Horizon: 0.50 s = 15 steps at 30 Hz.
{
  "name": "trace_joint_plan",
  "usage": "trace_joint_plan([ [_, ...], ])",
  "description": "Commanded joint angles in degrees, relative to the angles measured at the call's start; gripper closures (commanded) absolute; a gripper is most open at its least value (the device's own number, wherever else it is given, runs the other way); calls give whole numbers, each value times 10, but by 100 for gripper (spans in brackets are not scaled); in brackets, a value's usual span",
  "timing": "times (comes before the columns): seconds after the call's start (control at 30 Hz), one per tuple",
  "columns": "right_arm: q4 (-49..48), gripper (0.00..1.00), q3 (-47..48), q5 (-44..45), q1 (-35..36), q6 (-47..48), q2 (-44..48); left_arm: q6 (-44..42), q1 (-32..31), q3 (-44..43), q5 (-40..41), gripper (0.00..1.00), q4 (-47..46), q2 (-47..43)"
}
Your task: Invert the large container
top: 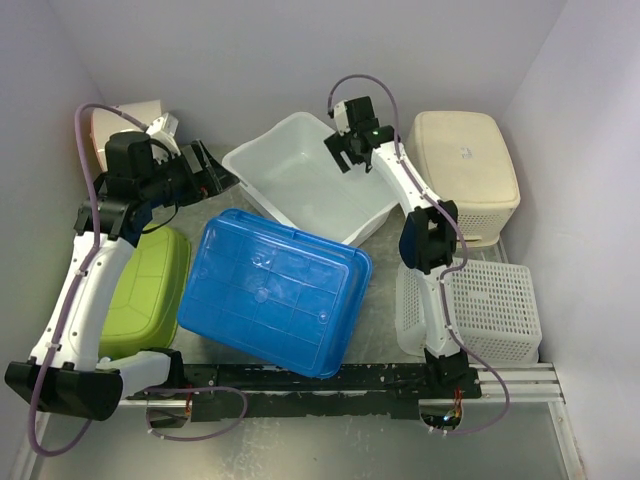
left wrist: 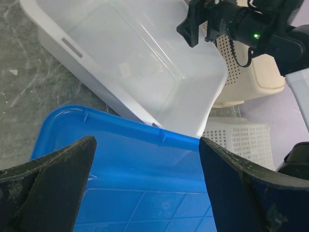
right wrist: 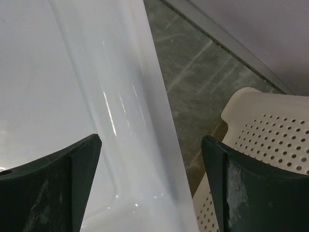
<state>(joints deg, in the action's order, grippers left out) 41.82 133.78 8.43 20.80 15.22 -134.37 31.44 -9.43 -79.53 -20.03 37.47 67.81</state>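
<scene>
The blue container (top: 272, 295), the largest one here, lies bottom up in the middle of the table, its ribbed base showing. Its far rim (left wrist: 145, 130) shows in the lower half of the left wrist view. Behind it a white tub (top: 300, 185) stands open side up, its near corner against the blue one. My left gripper (top: 215, 175) hangs open at the back left, and the blue rim shows between its fingertips (left wrist: 147, 164). My right gripper (top: 345, 150) is open over the white tub's right wall (right wrist: 140, 121), one finger inside it and one outside, holding nothing.
A cream perforated basket (top: 465, 170) lies bottom up at the back right, close to my right finger (right wrist: 251, 188). A white perforated basket (top: 490, 310) stands front right. A green tub (top: 145, 290) lies bottom up at the left, with a beige item (top: 130, 115) behind it. Walls close in on three sides.
</scene>
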Motion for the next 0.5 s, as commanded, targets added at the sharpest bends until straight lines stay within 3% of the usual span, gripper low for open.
trace_joint_plan([
  [0.0, 3, 15, 4, 6, -14, 95, -17, -7, -2, 8, -8, 1, -9, -18],
  [0.1, 9, 25, -2, -18, -22, 108, -23, -5, -2, 5, -10, 1, -8, -19],
  [0.13, 11, 34, -2, -26, -22, 111, -21, -5, -2, 4, -10, 1, -7, -19],
  [0.23, 3, 84, -2, -22, -21, 114, -12, -3, -2, 4, -8, 1, -5, -18],
  [0.27, 0, 93, 1, -14, -21, 117, -8, -2, -2, 4, -8, 1, -5, -18],
  [0.37, -26, 100, -8, 25, -14, 137, 14, 3, -2, 5, -9, 1, -8, -18],
  [0.47, -83, 100, -46, 86, 5, 174, 51, 7, -2, 6, -9, 1, -11, -20],
])
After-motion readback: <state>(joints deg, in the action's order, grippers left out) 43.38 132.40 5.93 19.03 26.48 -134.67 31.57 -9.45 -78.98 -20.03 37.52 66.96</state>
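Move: The white container's far-right rim, where the right hand will pinch, lies about 2 cm to that hand's right, level with it front to back and some 3 cm below. The upside-down cream basket stands roughly 27 cm to the hand's right and 5 cm nearer the base; the blue container lies some 38 cm back and 18 cm left. From the left hand that rim spot is about 25 cm ahead, 31 cm right and 20 cm below. The white container's far-right rim is straddled by the open right fingers, one inside and one outside, as the hand sinks about 3 cm and edges 2 cm right, turning some 10 degrees with its left side dipping. The fingers then shut on the thin wall, and the hand, now pinching it, rises about 1.5 cm. ##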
